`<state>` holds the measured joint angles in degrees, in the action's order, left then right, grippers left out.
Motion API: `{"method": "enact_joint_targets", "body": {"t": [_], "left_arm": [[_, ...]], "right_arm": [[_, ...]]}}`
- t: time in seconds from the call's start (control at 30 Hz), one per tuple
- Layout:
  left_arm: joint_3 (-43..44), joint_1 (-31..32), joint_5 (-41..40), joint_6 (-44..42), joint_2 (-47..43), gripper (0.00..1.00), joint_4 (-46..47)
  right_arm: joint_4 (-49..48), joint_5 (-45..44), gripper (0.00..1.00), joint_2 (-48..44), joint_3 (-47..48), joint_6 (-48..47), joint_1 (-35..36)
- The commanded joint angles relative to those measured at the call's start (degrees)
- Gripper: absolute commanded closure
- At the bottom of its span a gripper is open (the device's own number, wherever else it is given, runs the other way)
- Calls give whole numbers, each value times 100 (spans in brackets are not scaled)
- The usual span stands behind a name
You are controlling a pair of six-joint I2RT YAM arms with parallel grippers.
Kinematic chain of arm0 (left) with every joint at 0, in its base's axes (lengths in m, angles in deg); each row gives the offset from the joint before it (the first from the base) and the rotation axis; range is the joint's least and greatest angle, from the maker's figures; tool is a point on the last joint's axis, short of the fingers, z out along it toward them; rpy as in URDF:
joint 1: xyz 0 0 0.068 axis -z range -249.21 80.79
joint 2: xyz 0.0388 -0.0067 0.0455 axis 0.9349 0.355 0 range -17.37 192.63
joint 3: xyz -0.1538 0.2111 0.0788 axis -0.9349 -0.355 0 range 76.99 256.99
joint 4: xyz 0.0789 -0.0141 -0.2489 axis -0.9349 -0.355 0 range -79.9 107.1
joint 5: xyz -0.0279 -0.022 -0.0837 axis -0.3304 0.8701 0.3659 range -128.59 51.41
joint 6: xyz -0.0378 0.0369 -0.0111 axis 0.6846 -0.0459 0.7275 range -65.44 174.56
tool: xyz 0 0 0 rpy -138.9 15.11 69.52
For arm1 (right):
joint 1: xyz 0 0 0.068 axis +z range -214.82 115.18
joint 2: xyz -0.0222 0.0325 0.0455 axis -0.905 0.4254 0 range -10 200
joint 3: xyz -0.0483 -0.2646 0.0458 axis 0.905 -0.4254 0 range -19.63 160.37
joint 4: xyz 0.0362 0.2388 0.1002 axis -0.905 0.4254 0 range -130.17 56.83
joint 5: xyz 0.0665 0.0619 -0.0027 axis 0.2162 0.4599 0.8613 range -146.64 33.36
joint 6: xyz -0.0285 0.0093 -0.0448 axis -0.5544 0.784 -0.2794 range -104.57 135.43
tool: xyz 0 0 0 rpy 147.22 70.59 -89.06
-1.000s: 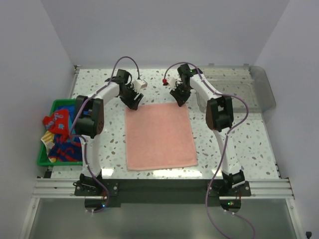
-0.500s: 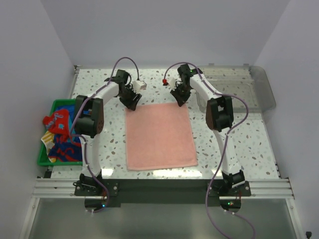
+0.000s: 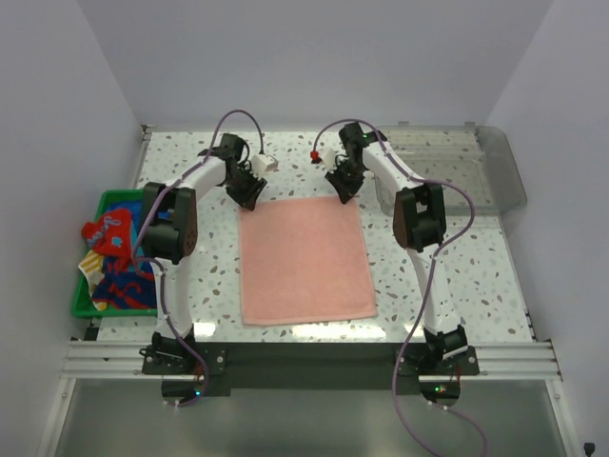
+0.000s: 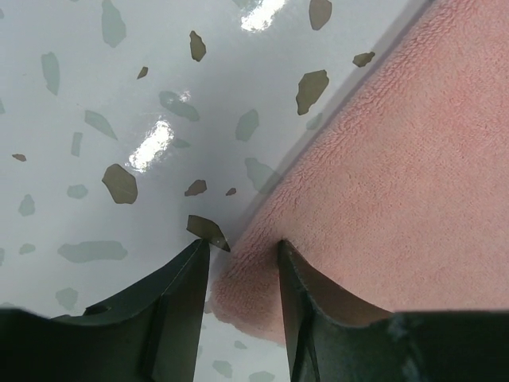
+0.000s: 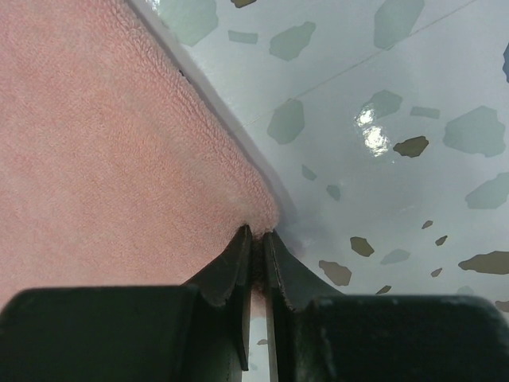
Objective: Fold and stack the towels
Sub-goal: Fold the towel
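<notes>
A salmon pink towel (image 3: 304, 259) lies flat in the middle of the table. My left gripper (image 3: 248, 190) stands at its far left corner. In the left wrist view the left gripper (image 4: 242, 253) is open: one fingertip (image 4: 199, 259) rests on the table and the other presses the pink towel (image 4: 398, 183), with the corner between them. My right gripper (image 3: 344, 187) is at the far right corner. In the right wrist view the right gripper (image 5: 256, 235) is shut on the corner of the pink towel (image 5: 103, 159).
A green basket (image 3: 122, 196) at the left edge holds crumpled towels: a blue one with red pattern (image 3: 112, 233), a yellowish striped one (image 3: 90, 262) and a red one with blue pattern (image 3: 128, 284). A clear plastic tray (image 3: 495, 171) stands at the back right.
The left gripper has edged slightly left at the towel's far left corner. The towel and the right arm look the same.
</notes>
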<state>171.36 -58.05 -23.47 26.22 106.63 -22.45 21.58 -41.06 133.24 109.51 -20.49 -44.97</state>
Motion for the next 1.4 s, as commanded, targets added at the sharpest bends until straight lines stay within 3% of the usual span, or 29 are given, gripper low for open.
{"method": "enact_joint_targets", "body": {"t": [0.0,0.23,0.37,0.53,0.8,1.0,1.37], "left_arm": [[-270,-149,-509,-146,220,56,-712],[-191,-149,-712,-155,387,75,-809],[99,-149,-711,-216,563,100,-879],[433,-149,-1018,-216,511,100,-625],[522,-140,-1388,170,-104,100,570],[-225,-132,-1739,784,-938,100,1362],[-1667,308,-2583,2163,-2292,100,748]], "right_arm": [[-5,-283,99,46,-196,59,-8],[-146,-406,100,-68,-258,85,-8],[-401,-529,100,-199,-275,138,-8],[-778,-792,100,-375,-126,182,-8],[-1657,-1153,100,-1043,-556,349,-8],[-1746,-1320,100,-1509,-995,525,36],[-1869,-1311,100,-3196,-3008,1166,212]]}}
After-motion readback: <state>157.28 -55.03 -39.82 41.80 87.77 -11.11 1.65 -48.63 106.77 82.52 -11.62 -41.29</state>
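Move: The left hand's open fingers straddle the pink towel's far-left corner, about 1 cm left of and 1 cm below the hand point; the green bin is some 27 cm left and 13 cm back. The right hand already pinches the far-right corner. The towel's near-right corner, the end to fold towards, lies about 32 cm back and 5 cm right of it; the clear box is roughly 25 cm right and 9 cm ahead. Nearly in place at first, the left hand shuts its fingers on the towel's far-left corner while the right keeps its pinch on the other. Then both sweep forward about 4 cm and swing sharply up and back over the towel, ending 8 to 10 cm higher and just behind their start, fingertips tilting forward some 15 degrees; the left also turns counter-clockwise. ##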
